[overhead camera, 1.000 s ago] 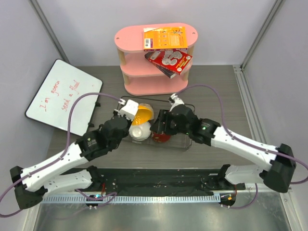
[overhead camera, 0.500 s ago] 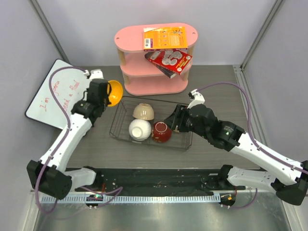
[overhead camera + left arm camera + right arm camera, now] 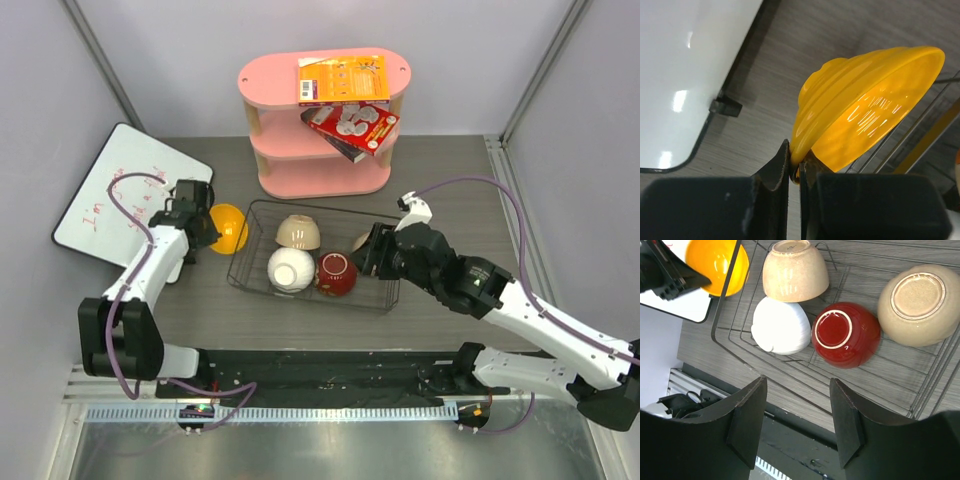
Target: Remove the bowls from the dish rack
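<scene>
My left gripper is shut on the rim of the yellow-orange bowl, holding it tilted just outside the dish rack's left end. In the left wrist view both fingers pinch that bowl's edge at my left gripper. The black wire dish rack holds a beige bowl, a white bowl and a dark red bowl, all upside down. A second beige bowl lies at its right end. My right gripper hovers open above the rack's near right part, holding nothing.
A whiteboard with red writing lies left of the left gripper. A pink three-tier shelf carrying boxes stands behind the rack. Grey walls close in both sides. The left arm's purple cable loops over the whiteboard.
The left arm carried the yellow-orange bowl out of the rack to the left, now lower beside its left end. The right arm drew back to the rack's right end.
</scene>
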Action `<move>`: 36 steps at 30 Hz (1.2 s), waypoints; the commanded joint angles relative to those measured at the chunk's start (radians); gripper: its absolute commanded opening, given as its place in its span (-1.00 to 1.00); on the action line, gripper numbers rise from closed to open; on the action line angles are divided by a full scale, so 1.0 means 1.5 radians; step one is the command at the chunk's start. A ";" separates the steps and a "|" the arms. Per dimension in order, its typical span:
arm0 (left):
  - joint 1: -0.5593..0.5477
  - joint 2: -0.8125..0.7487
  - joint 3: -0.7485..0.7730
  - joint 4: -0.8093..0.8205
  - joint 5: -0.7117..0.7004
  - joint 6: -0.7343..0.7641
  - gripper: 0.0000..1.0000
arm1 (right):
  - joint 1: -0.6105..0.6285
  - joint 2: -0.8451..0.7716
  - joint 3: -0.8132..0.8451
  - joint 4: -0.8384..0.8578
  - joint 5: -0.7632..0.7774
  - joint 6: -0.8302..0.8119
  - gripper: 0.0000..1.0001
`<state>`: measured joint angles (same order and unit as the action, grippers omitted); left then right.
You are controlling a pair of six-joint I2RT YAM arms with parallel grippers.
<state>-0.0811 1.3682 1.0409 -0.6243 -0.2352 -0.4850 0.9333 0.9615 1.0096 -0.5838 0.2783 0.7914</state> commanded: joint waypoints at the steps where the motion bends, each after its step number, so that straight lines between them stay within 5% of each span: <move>1: -0.001 -0.017 -0.027 0.015 0.052 -0.034 -1.00 | 0.002 -0.019 -0.005 -0.004 0.026 -0.007 0.17; 15: -0.079 -0.169 -0.128 -0.016 0.020 -0.077 -1.00 | 0.002 0.012 -0.023 -0.011 0.038 0.002 0.14; 18: -0.104 -0.184 -0.142 -0.016 0.000 -0.090 -1.00 | 0.001 0.026 -0.040 -0.017 0.077 0.012 -0.16; 19: -0.113 -0.186 -0.144 -0.015 -0.001 -0.093 -1.00 | 0.001 0.031 -0.042 -0.018 0.091 0.010 -0.78; 20: -0.116 -0.186 -0.145 -0.015 -0.002 -0.094 -1.00 | 0.000 0.035 -0.048 -0.018 0.102 0.010 -0.98; 27: -0.143 -0.190 -0.140 -0.012 -0.012 -0.100 -1.00 | -0.013 0.081 -0.089 -0.020 0.183 0.000 -0.98; 36: -0.180 -0.190 -0.150 -0.006 -0.044 -0.128 -1.00 | -0.139 0.130 -0.089 -0.022 0.178 0.003 -0.98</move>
<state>-0.3149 1.1122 0.8150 -0.6823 -0.3229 -0.6380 0.7906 1.1431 0.8562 -0.6235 0.4808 0.7994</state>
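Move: The left hand holds the yellow bowl by its rim, the bowl's middle about 4 cm ahead, 4 right and 3 lower. The rack's near-left corner lies some 6 cm back, 4 right and 8 below; the white bowl is 21 right and 3 back. From the right hand, the right beige bowl is roughly 13 cm ahead, 3 right and 17 below; the red bowl 6 ahead, 4 left, equally low. Back and then increasingly to the right, about 7 cm and 5 cm, the left hand takes the still-pinched yellow bowl along the rack's left side, dipping slightly first and ending with the bowl bearing on the rack. The right hand eases down, then drops faster, some 12 cm in all, swinging right and a little forward towards the right beige bowl; its empty fingers shut as it rolls right side down and turns clockwise. ##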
